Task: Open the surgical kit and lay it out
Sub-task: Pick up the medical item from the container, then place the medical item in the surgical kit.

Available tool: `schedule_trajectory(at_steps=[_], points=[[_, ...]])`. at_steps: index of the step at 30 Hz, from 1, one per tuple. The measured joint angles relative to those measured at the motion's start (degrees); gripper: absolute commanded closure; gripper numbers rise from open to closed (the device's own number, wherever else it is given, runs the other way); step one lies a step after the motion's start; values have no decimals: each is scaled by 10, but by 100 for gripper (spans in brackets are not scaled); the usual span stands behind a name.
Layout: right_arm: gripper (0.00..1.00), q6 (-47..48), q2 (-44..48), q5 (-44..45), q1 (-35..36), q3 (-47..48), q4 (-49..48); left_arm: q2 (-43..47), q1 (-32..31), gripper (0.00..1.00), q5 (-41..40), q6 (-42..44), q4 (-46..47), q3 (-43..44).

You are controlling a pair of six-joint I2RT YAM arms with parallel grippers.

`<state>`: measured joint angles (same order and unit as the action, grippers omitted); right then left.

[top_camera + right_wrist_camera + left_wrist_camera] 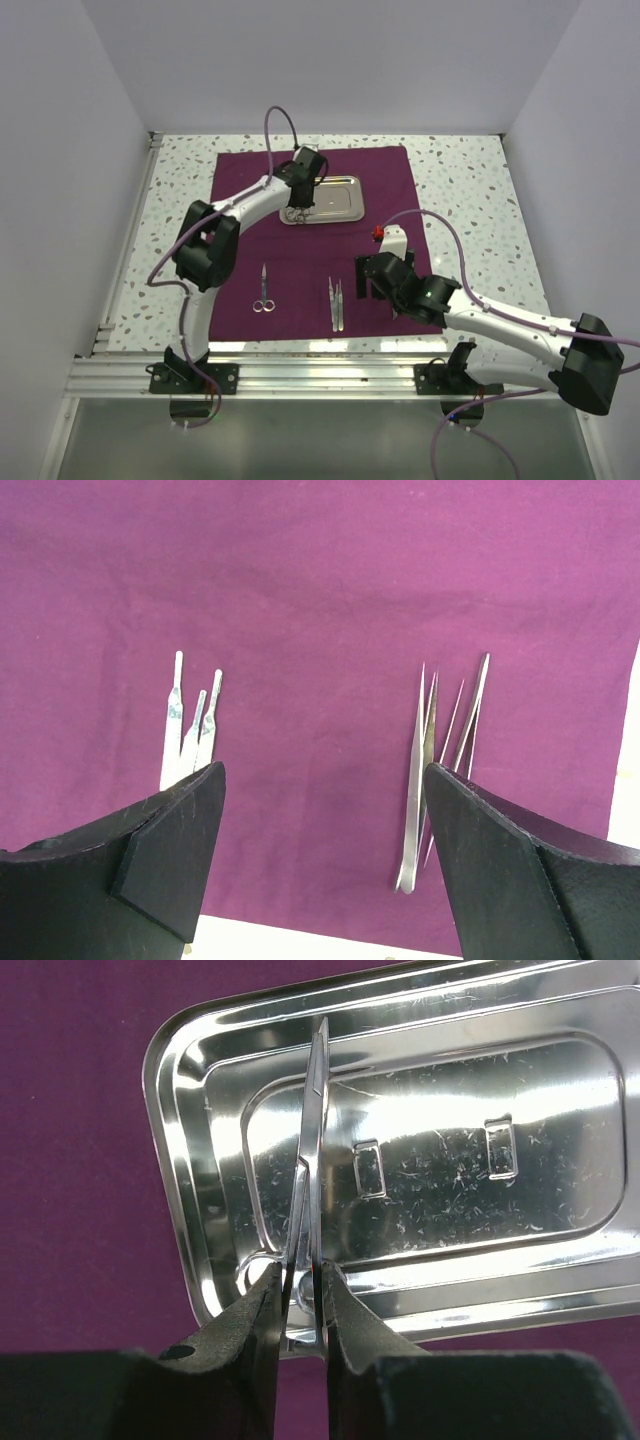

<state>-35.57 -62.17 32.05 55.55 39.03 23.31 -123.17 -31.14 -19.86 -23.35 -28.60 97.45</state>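
Observation:
The surgical kit's dark purple cloth (390,180) lies spread flat on the table. A shiny steel tray (340,200) rests on its far part. My left gripper (300,200) hangs over the tray's left end. In the left wrist view this gripper (305,1285) is shut on a thin ring-handled instrument (318,1110), held edge-on above the tray (450,1190). Scissors (263,290) and tweezers (336,303) lie on the cloth's near part. My right gripper (368,275) hovers low beside the tweezers, open (322,780), with bare cloth between its fingers, the tweezers (418,780) on one side and three flat handles (185,730) on the other.
The speckled tabletop (470,200) borders the cloth on all sides. White walls (80,150) enclose left, back and right. An aluminium rail (320,375) runs along the near edge by the arm bases. The cloth's near hem meets white table (300,945) just below my right fingers.

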Motion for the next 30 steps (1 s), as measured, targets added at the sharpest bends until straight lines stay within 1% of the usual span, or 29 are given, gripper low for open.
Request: schedule_trajectory(at_steps=[4, 7, 11, 12, 16, 19, 23, 24, 26, 28, 29, 30], points=[[16, 0, 0, 0, 0, 0, 0, 28, 0, 87, -3, -1, -5, -17], [16, 0, 0, 0, 0, 0, 0, 91, -4, 87, -11, -12, -3, -82], [16, 1, -1, -3, 0, -1, -3, 216, -26, 90, -32, -44, 3, -219], [17, 2, -2, -4, 0, -1, -3, 246, -38, 92, -37, -55, 7, -254], [17, 3, -10, -16, 0, 0, -6, 340, -111, 95, -62, -107, 5, -375], [17, 3, -12, -19, 0, 0, -6, 397, -153, 96, -67, -149, 3, -455], [16, 3, -9, -19, 0, 0, -6, 479, -167, 95, -79, -200, 0, -553], [16, 2, -7, -19, 0, 0, -6, 495, -169, 92, -83, -212, -1, -569], [16, 2, -6, -19, 0, 0, -6, 511, -170, 91, -91, -228, -2, -589], [16, 2, -5, -19, 0, 0, -6, 516, -170, 84, -94, -241, -1, -601], [16, 2, -5, -20, 0, 0, -6, 516, -170, 79, -94, -244, 1, -605], [16, 2, -5, -20, 0, 0, -6, 516, -170, 67, -94, -248, 3, -607]])
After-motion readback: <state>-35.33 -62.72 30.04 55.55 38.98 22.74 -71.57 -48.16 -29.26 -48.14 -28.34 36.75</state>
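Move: The left gripper already holds the medical item clear of the tray. The laid scissors it is taken to lie on the cloth about 21 cm back and 9 cm to its left, some 4 cm lower. The tray's middle is about 3 cm ahead and 5 cm to its right; the two scalpels lie roughly 25 cm back and 7 cm right. From the idle right gripper the laid scissors are about 4 cm ahead, 23 cm left and 9 cm below. Keep the left gripper shut on the medical item and swing it back from the tray by about 25 cm and some 8 cm to the left, rising about 4 cm first and then sinking 5 to 6 cm over the near cloth. Ease to a stop with the item just to the right of the laid scissors, blades still pointing forward, turning the hand slightly counter-clockwise. ##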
